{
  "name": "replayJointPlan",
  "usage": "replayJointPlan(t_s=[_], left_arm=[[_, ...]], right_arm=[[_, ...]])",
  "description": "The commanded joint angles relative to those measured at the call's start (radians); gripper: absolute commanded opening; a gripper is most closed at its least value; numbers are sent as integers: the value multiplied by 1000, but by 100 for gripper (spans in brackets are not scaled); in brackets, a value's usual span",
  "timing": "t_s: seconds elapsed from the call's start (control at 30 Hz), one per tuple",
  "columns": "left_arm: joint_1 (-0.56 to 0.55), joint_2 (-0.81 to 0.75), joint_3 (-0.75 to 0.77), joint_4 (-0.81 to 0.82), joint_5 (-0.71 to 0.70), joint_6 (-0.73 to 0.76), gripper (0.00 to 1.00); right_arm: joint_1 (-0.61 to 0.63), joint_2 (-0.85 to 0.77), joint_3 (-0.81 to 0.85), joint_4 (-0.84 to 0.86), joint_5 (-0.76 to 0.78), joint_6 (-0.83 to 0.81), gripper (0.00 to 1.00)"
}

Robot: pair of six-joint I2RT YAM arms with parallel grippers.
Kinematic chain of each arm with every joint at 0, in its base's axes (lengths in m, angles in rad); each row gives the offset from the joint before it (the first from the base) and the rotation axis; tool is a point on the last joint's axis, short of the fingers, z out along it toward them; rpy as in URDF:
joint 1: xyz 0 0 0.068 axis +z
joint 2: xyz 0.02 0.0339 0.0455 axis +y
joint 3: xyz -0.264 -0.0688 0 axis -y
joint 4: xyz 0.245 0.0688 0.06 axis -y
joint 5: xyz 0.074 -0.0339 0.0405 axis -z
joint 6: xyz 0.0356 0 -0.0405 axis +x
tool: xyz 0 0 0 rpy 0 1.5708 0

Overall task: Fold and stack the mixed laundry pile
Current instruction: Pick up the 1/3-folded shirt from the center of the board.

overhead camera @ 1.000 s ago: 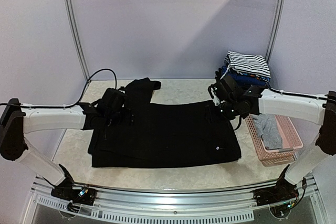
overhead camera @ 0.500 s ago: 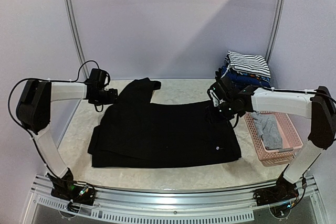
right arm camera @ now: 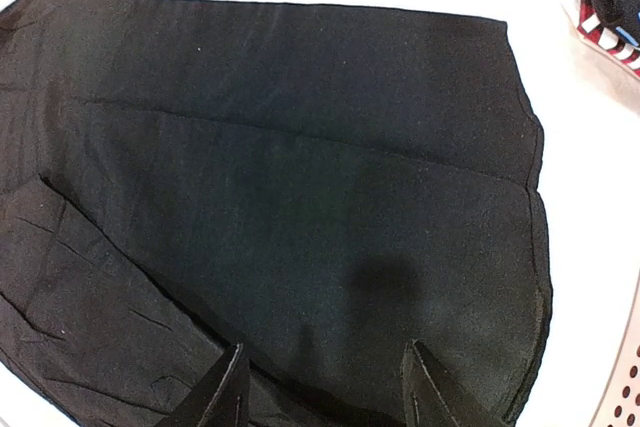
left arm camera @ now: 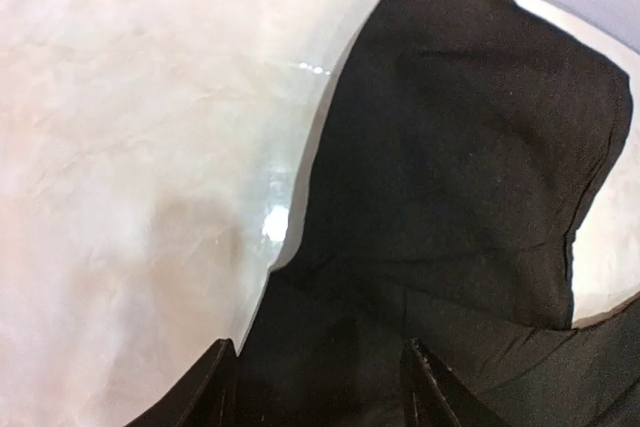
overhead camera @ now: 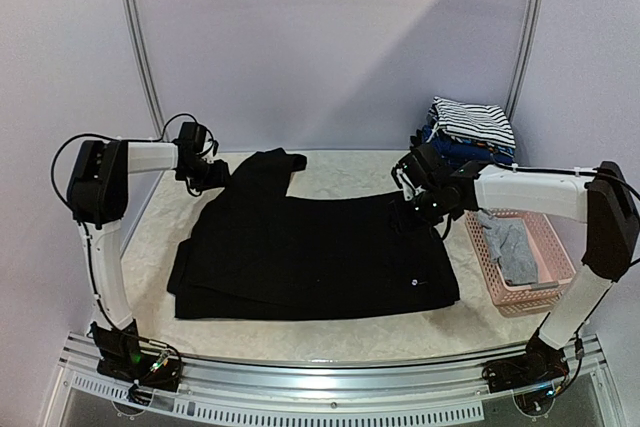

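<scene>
A large plain black garment (overhead camera: pixel 310 257) lies spread flat mid-table, its sleeve (overhead camera: pixel 265 169) reaching toward the back. My left gripper (overhead camera: pixel 216 175) hovers at that sleeve's left edge. In the left wrist view it (left arm camera: pixel 320 387) is open over the black cloth (left arm camera: pixel 450 167), gripping nothing. My right gripper (overhead camera: pixel 420 205) hangs over the garment's back right corner. The right wrist view shows it (right arm camera: pixel 322 387) open above flat black fabric (right arm camera: pixel 300 147). A black-and-white striped garment (overhead camera: pixel 472 120) tops a folded stack at the back right. A grey garment (overhead camera: pixel 510 247) lies in the basket.
A pink lattice basket (overhead camera: pixel 552 247) stands at the right edge of the table. The folded stack under the striped piece holds blue items (overhead camera: pixel 455 150). Bare marble table (overhead camera: pixel 140 247) shows left of the black garment, and a cable loops behind the left arm.
My left arm has swung from the garment's left middle out to the back left, beside the sleeve, its jaws narrowing. The right gripper has shifted slightly toward the back.
</scene>
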Motion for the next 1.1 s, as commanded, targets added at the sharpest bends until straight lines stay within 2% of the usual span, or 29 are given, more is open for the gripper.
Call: replayJointPlan(t_s=[0.0, 0.33, 0.6, 0.77, 1.07], left_arm=[[8, 87, 104, -80, 44, 11, 53], [8, 192, 235, -131, 73, 4, 42], [8, 239, 298, -156, 142, 22, 15], [8, 233, 283, -141, 167, 34, 3], [8, 183, 201, -65, 164, 31, 0]], right_arm=[[-12, 21, 34, 1, 16, -6, 52], [-70, 26, 32, 14, 15, -6, 53], [-168, 100, 113, 31, -62, 5, 53], [-222, 221, 240, 23, -93, -10, 53], [-270, 502, 576, -105, -59, -49, 51]])
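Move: The shirt's left edge, at the foot of the jutting sleeve, lies about 3 cm ahead of my left hand, 3 cm to its right and 4 cm below; the sleeve's middle is some 8 cm ahead and 11 cm right. From my right hand the shirt's far right corner is about 19 cm ahead, 6 cm right and 10 cm below. The folded stack sits some 26 cm ahead and 20 cm right, the pink basket level with it and roughly 26 cm right. I sink my left hand about 4 cm onto the shirt's left edge, easing a little forward and to the right, and shut its half-open fingers, pinching the cloth beside the sleeve. Meanwhile my right hand, still half open and clear of the cloth, slides a little right and then speeds about 15 cm forward towards the far right corner, turning some 10 degrees clockwise. ##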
